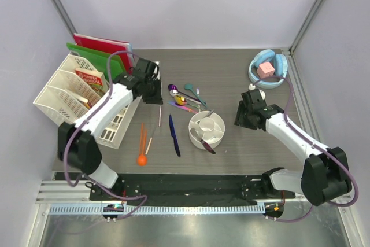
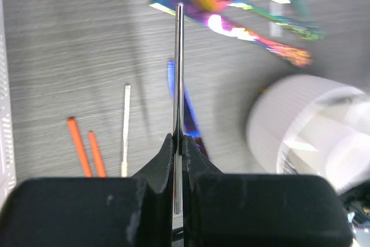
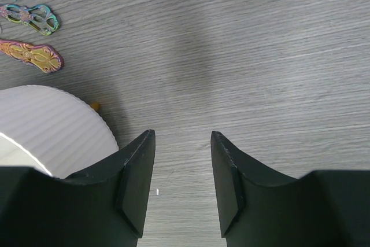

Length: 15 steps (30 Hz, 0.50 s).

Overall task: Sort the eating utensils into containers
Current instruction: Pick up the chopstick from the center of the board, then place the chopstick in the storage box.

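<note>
My left gripper is shut on a thin silver chopstick, which sticks out straight ahead of the fingers. From above, that gripper hangs left of a cluster of purple, teal, gold and iridescent utensils. Below it lie a dark blue knife, orange chopsticks, an orange spoon and a pale stick. The white divided cup holds a dark utensil. My right gripper stands open and empty over bare table, just right of the cup.
A white lattice rack with books stands at the left, with red and green folders behind it. A light blue bowl holding a pink cube sits at the back right. Grey walls close in the table.
</note>
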Available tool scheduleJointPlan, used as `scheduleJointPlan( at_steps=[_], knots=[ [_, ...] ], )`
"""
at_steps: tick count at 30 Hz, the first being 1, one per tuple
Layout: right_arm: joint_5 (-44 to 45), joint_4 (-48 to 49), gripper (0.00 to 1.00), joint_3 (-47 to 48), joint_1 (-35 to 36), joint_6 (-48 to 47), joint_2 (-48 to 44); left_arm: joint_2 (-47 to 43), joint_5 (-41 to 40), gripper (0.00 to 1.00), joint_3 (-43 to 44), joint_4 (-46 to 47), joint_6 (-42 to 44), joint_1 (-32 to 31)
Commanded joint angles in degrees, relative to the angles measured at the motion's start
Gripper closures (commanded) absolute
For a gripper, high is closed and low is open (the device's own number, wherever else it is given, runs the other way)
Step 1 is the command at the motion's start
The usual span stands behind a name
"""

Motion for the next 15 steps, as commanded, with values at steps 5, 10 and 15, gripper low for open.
scheduleJointPlan(
  at_steps=[5,10,15],
  knots=[
    [-0.8,3.3,0.51,2.6,-0.3,0.7,2.5,-18.3,7.2,1.0,-11.2,13.8,2.8,-7.7],
    [-1.7,3.7,0.51,5.0,-0.3,1.5,5.2,-19.0,8.3,1.0,-13.4,22.4,3.6,-11.3],
    [-1.6,3.0,0.5,6.1,-0.3,2.6,5.9,-12.0,10.4,1.0,-6.9,22.9,8.1,-13.4]
  ],
)
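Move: The left hand already holds the metal chopstick well clear of the table. The white container it is heading for stands some 19 cm to its right, 6 cm nearer the base, its middle about 10 cm lower. On the table, about 14 cm below, the blue knife lies 5 cm right and 8 cm back, and the rainbow spoon 7 cm right and 8 cm ahead. From the right hand, the container is about 16 cm to the left, level with it and 3 cm lower. Still pinching the chopstick between shut fingers, the left hand first draws back and up, then swings mostly right towards the container, about 8 cm right and 6 cm each back and up in all. Its wrist turns some 20 degrees clockwise while the fingers tip outward and to the right. The open right hand edges about 2 cm forward and left. ##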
